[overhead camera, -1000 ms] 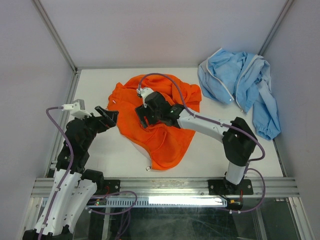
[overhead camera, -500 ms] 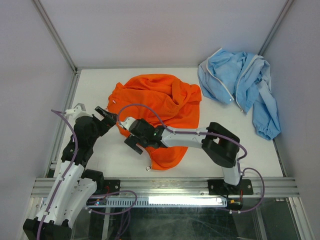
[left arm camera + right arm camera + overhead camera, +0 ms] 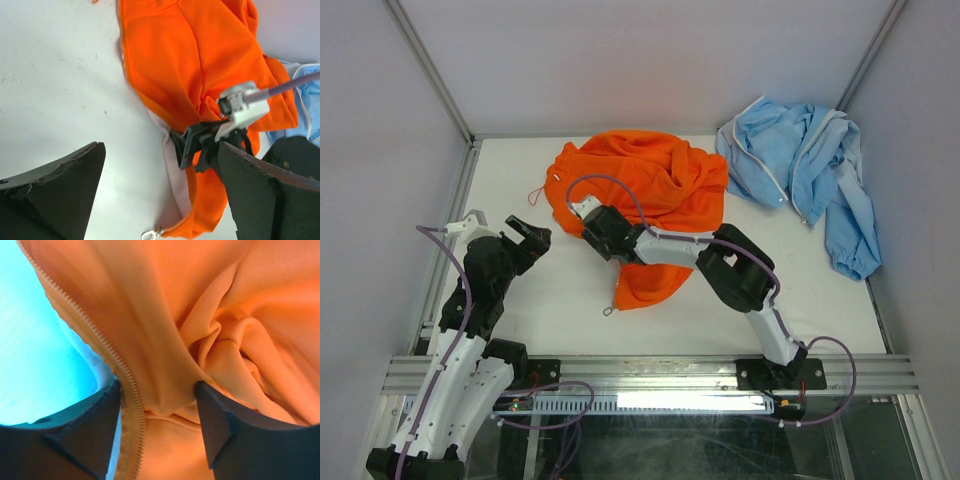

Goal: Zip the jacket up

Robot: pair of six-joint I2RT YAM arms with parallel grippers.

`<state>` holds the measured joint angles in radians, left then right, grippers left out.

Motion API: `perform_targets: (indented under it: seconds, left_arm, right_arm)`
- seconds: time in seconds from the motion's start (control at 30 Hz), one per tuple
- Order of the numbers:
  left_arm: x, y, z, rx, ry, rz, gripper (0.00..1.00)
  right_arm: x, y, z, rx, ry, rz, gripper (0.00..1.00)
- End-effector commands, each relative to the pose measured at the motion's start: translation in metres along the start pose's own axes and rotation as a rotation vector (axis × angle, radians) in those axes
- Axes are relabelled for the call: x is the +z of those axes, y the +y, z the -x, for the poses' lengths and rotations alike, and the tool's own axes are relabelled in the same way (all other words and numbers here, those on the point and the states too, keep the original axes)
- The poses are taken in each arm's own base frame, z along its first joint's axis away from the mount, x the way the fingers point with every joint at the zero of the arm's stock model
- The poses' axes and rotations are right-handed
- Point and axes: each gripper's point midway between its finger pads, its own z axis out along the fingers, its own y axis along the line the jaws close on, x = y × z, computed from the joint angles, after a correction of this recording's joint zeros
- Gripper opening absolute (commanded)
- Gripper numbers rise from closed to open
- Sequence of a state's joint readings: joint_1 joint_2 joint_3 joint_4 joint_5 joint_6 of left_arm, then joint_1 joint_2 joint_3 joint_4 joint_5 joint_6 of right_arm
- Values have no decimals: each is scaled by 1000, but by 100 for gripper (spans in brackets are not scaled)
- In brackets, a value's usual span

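The orange jacket (image 3: 660,185) lies crumpled on the white table, its collar end toward the back. My right gripper (image 3: 598,238) sits at the jacket's left front edge. In the right wrist view my right gripper (image 3: 157,387) is closing on a bunched fold of the jacket (image 3: 165,315), with the zipper teeth (image 3: 107,352) against the left finger. My left gripper (image 3: 532,232) hovers open over bare table left of the jacket. Between its wide jaws, my left gripper (image 3: 161,150) sees the jacket (image 3: 200,60), the pale lining (image 3: 175,180) and the metal zipper pull (image 3: 151,234).
A light blue garment (image 3: 800,170) is heaped at the back right corner. Grey enclosure walls close in the table (image 3: 520,180) on three sides. An aluminium rail (image 3: 650,372) runs along the near edge. The zipper pull (image 3: 608,311) lies at the hem's near tip.
The right gripper went from mid-jacket down to the near hem, then back up to the left front edge. The jacket shifted toward the back. The left arm barely moved.
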<state>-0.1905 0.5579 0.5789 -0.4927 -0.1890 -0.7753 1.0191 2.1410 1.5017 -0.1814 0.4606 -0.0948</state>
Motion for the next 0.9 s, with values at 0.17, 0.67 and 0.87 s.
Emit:
perform_targets:
  seconds: [0.17,0.67,0.87]
  left_arm:
    - [6,-18,-3,-30,20,-77,99]
    - [-15,-49,33,5,-67,-165,99]
    - [-18,-57,41,31,-76,-183,99]
  right_arm:
    - [-18,-16,65,122,-64,192,0]
    - [-323,-174,332,380,-898,184,0]
    - [-347,-281,274,598,-888,-114,0]
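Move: The orange jacket's zip edge lies almost between the right hand's open fingers, about 2 cm ahead, 1 cm right and 1 cm below. From that hand the metal ring is roughly 15 cm back and 3 cm right, the drawcord loop some 12 cm ahead and 13 cm left, both about 4 cm lower; the jacket's bulk is about 11 cm ahead, 10 cm right and 2 cm lower. From the left hand the zip edge is about 11 cm ahead, 11 cm right and 15 cm down. The jacket's front edge, zip teeth and all, is pinched as the right fingers shut while easing a couple of centimetres forward. The right hand then hoists the cloth fast, some 43 cm up off the table, swaying left and then back right, its left side rolling up about 40 degrees and the fingers tipping upward. The left hand stays open and rises about 4 cm late on. ##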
